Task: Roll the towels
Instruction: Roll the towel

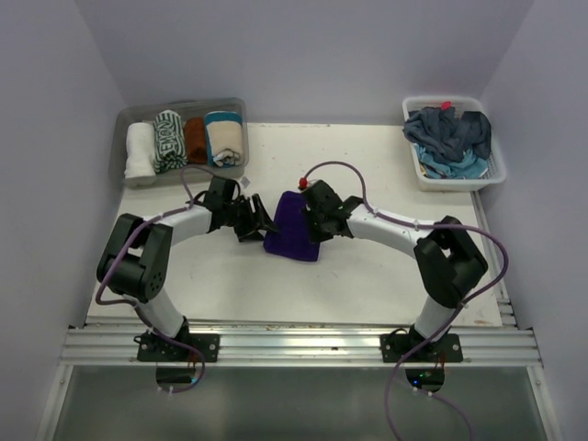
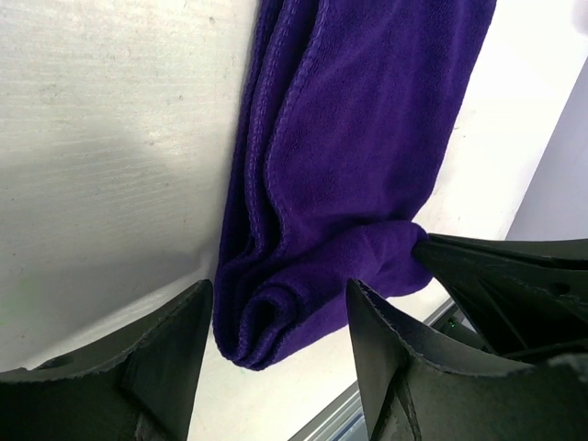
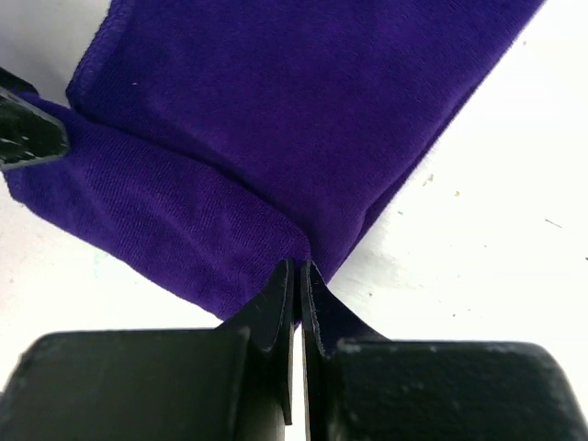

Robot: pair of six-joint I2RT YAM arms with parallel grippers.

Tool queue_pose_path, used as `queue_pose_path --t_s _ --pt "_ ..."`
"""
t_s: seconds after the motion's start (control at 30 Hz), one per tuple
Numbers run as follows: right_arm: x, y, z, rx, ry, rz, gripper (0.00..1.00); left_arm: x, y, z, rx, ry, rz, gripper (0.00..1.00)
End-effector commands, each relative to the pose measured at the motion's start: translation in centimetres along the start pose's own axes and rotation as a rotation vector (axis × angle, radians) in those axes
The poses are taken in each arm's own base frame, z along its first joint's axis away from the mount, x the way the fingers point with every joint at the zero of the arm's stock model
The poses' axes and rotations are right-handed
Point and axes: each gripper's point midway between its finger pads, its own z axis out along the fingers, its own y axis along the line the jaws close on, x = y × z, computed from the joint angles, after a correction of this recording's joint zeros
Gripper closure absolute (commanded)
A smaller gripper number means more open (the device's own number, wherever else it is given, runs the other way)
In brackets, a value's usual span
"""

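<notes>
A deep purple towel (image 1: 292, 234) lies folded into a broad rectangle at the middle of the table. In the right wrist view the right gripper (image 3: 299, 265) is shut, pinching a fold of the towel (image 3: 276, 110) at its near corner. The left gripper (image 2: 278, 289) stands open, its two fingers straddling the loosely curled end of the towel (image 2: 349, 138) without closing on it. From above, the left gripper (image 1: 262, 220) is at the towel's left edge and the right gripper (image 1: 308, 216) at its right edge, facing each other. The right gripper's tip (image 2: 496, 276) shows in the left wrist view.
A clear tub (image 1: 184, 106) at the back left holds several rolled towels: white (image 1: 140, 150), green-patterned (image 1: 169, 141), rust-brown (image 1: 195, 140), cream-and-teal (image 1: 223, 138). A white lattice basket (image 1: 418, 175) at the back right holds loose blue and navy towels (image 1: 450, 138).
</notes>
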Motion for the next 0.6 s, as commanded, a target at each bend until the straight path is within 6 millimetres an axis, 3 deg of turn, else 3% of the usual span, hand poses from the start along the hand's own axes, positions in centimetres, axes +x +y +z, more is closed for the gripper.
queue_pose_path --t_s 0.0,0.17,0.4,0.57 --pt "-1.7 -0.6 -1.0 0.021 -0.083 0.053 1.00 -1.2 -0.5 0.1 0.004 -0.013 0.031 0.36" --pt "-1.4 -1.6 -0.1 0.062 -0.081 0.092 1.00 -1.5 -0.7 -0.1 -0.003 -0.021 0.043 0.42" --pt "-1.3 -2.9 1.5 0.094 -0.058 0.141 1.00 -2.2 -1.0 -3.0 -0.093 -0.116 0.144 0.58" --pt "-1.1 -3.1 2.4 0.096 -0.038 0.156 1.00 -1.2 -3.2 -4.2 -0.067 -0.120 0.256 0.69"
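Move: The right hand's shut fingers are at the right end of the purple towel's near fold; the towel's flat part lies about 6 cm ahead, 6 cm to the left and 3 cm below. The fold's left end is roughly 2 cm back, 11 cm left of that hand. From the open left hand, this left end is about 2 cm back, 1 cm right and 3 cm down; the flat part is 5 cm ahead, 5 cm right. Shut right hand draws the fold about 3 cm right, down and forward; left rises away 3 cm, part-closing. ##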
